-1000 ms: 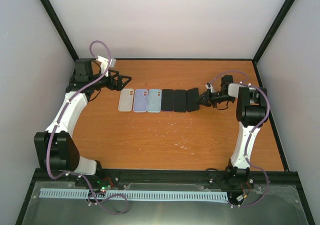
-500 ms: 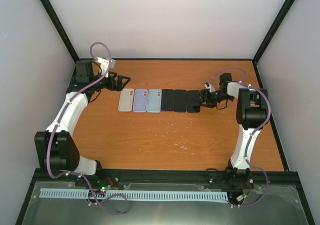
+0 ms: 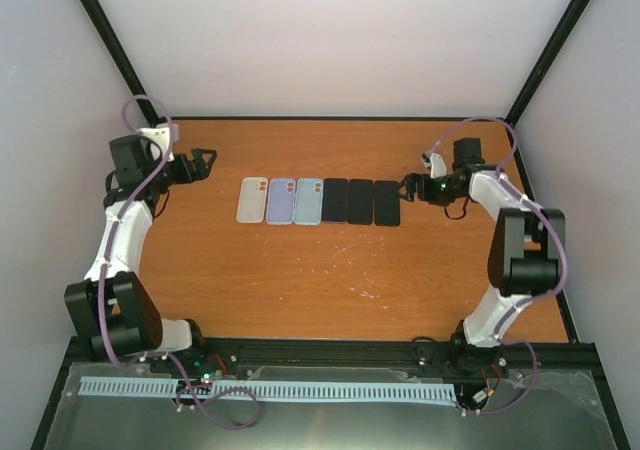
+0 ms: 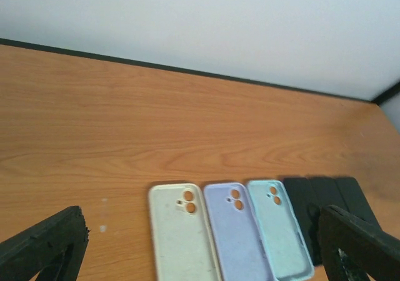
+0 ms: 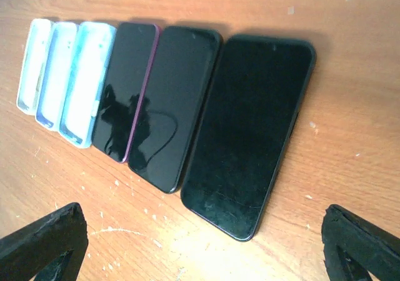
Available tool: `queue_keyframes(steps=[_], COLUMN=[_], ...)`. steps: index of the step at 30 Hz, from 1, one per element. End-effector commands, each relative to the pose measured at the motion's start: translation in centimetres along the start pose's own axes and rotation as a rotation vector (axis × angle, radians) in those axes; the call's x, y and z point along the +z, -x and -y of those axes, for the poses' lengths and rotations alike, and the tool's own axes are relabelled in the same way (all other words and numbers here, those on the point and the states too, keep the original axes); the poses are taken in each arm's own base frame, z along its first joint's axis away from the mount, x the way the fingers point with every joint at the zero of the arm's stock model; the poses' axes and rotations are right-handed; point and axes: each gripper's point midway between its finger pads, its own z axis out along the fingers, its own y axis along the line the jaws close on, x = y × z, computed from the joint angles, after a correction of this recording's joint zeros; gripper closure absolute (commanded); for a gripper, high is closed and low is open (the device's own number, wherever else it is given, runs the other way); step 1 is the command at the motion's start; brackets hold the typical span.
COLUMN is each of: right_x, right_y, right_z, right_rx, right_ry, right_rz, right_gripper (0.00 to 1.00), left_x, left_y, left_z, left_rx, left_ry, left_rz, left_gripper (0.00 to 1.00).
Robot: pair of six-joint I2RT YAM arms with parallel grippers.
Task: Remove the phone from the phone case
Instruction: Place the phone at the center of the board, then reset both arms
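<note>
Three empty phone cases lie in a row mid-table: white (image 3: 252, 200), lavender (image 3: 281, 200) and light blue (image 3: 309, 200). To their right lie three black phones, screens up (image 3: 335, 200) (image 3: 360, 201) (image 3: 386, 202). In the right wrist view the leftmost phone (image 5: 125, 100) shows a purple rim, and the rightmost phone (image 5: 250, 131) lies nearest. My right gripper (image 3: 408, 185) (image 5: 201, 221) is open and empty just right of that phone. My left gripper (image 3: 205, 160) (image 4: 201, 231) is open and empty, well left of the white case (image 4: 181, 231).
The wooden table (image 3: 330, 270) has black frame rails along its far and side edges. White walls close it in at the back and on both sides. A black rail with a white cable strip (image 3: 270, 390) runs along the near edge.
My left gripper has drawn back left, away from the cases. My right gripper has pulled back right off the rightmost phone, which now lies flat in the row.
</note>
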Motion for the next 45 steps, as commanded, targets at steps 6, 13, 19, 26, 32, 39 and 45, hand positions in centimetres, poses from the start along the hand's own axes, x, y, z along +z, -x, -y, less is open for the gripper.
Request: queue_keyframes(steps=[6,13,19,26,32,39,45], right_x=[-9.5,-12.0,-13.5,-13.5,-12.1,-10.5,-9.3], right_y=[4.6,1.3,0.0,-0.2,-0.2,0.0,-0.2], right_z=[-0.8,0.2,2.4,4.8,4.8,4.8,5.4], right_rx=[-0.215,-0.257,-0.318,-0.344,-0.380,-0.407,-0.420], right_ry=[-0.326,-0.447,-0.598,-0.707,-0.682,-0.717,-0.715], right_rz=[0.433,0.632,0.841,0.943,0.965,0.982,0.964], right_gripper=[0.00,0.00,0.00,0.00,0.00,0.00,0.00], left_x=[-4.0,-5.2,-4.7,-4.3,-4.0,-2.8,-1.3], left_y=[0.6,-3.8,-8.3,-7.9,-8.1,-8.2,-8.0], left_z=[-5.1,-5.5,-3.3,-4.0,-5.0,-7.0,-7.2], left_rx=[0.048,0.263,0.398,0.447,0.413,0.358,0.360], left_ry=[0.280,0.336,0.204,0.235,0.332,0.407,0.381], left_rz=[0.233,0.409,0.492,0.553,0.601,0.581,0.529], left_gripper=[0.00,0.00,0.00,0.00,0.00,0.00,0.00])
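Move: The phone just laid at the right end of the row lies about 6 cm left of the right hand, 8 cm below it and nearly level fore and aft (1 cm back); the next two phones lie about 14 and 21 cm to that hand's left, just as far back and as low. From the left hand, that end phone is some 46 cm right, 1 cm back and 22 cm below, while the cream case is only about 8 cm right, equally far back and low. The right hand, empty and already clear of the end phone, climbs some 9 cm, then swings right and back from it while sinking most of that height again, ending about 10 cm to the right with the wrist turned some 30 degrees clockwise and tipped up to look ahead over the table. The left hand, also empty, first drifts left about 5 cm, then draws back and sinks some 10 cm beside the cream case, turning counter-clockwise and levelling until it too faces forward, both grippers staying wide open. ##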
